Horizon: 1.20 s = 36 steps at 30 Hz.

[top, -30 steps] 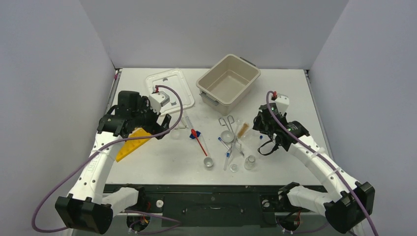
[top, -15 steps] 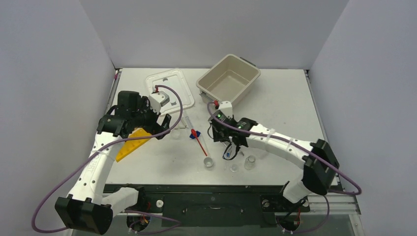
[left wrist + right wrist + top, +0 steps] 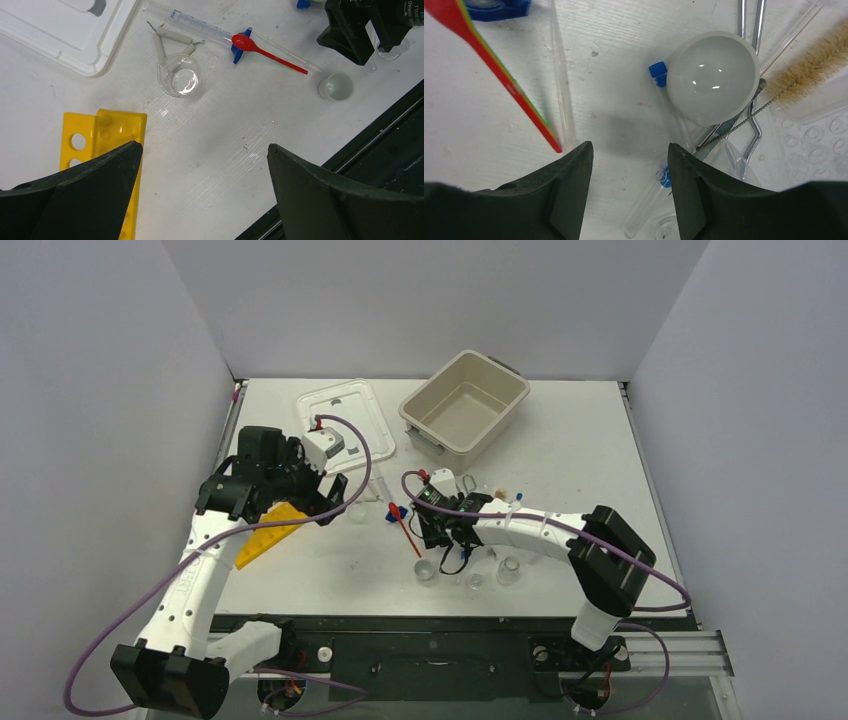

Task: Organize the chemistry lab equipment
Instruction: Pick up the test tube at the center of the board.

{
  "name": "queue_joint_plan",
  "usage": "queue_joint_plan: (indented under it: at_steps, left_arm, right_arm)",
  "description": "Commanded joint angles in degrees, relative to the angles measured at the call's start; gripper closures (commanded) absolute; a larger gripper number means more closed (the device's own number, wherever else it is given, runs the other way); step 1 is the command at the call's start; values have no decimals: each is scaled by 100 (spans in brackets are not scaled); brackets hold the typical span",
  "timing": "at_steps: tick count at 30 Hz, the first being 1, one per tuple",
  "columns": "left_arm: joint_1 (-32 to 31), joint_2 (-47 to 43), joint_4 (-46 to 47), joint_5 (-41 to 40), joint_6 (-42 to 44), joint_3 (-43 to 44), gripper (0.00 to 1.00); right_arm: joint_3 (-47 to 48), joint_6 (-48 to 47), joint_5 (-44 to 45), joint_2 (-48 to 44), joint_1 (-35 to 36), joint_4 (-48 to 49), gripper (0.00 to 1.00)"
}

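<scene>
The chemistry lab equipment lies scattered mid-table. My right gripper [image 3: 441,530] hovers low over it, open [image 3: 629,146], with nothing gripped. A blue-capped test tube [image 3: 649,205] lies on the table under the gap. Just beyond are a round glass dish [image 3: 713,77], metal tongs [image 3: 751,20], a brush [image 3: 814,65] and a red spatula [image 3: 499,75]. My left gripper [image 3: 335,500] hangs wide open [image 3: 204,147] and empty beside the yellow holed rack [image 3: 100,150]. A small clear beaker [image 3: 180,80] and a graduated tube [image 3: 200,25] lie ahead of it.
A beige tub [image 3: 510,390] stands at the back centre. A white lid [image 3: 360,435] lies to its left. Small clear beakers [image 3: 425,570] [image 3: 508,568] stand near the front edge. The black front rail [image 3: 380,130] runs close by.
My right arm has swung from the right side of the table leftward, over the middle cluster near the red spatula. The left arm has not moved.
</scene>
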Motion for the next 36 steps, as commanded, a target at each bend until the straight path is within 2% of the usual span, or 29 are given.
queue_joint_plan:
  at_steps: [1, 17, 26, 30, 36]
  left_arm:
    - [20, -131, -17, 75, 61, 70, 3]
    - [15, -178, 15, -61, 113, 119, 3]
    - [18, -249, -34, -107, 152, 164, 3]
    - [19, -281, -34, -112, 159, 165, 4]
    - [17, -325, -22, -28, 106, 122, 3]
  right_arm:
    - [-266, -32, -16, -30, -237, 418, 47]
    - [-627, 44, -283, 208, -588, 912, 48]
    - [-609, 249, -451, 350, -441, 1119, 54]
    - [-625, 284, -356, 274, -437, 1142, 63]
    - [-430, 293, -340, 315, -431, 1081, 94]
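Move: The tube to be picked lies about 3 cm ahead of the right hand, 3 cm to its right and 4 cm below, its cap pointing forward-left against the white bowl. That bowl's middle is some 5 cm ahead and 4 cm right of the hand; a second blue-capped tube lies about 3 cm back and 3 cm right, the red spoon 3 cm ahead and 7 cm left. From the left hand the tube is some 21 cm right, nearly level ahead, and 21 cm down. The right hand, half open, swings about 3 cm to its right over the tube beside the white bowl while sinking, then comes back left some 2 cm, edging forward and sinking on until it is nearly 4 cm lower, just above the table. There it stops and closes its fingers from half open to nearly shut, pinching the tube's body below the blue cap between the fingertips, with the wrist turning only about five degrees. ##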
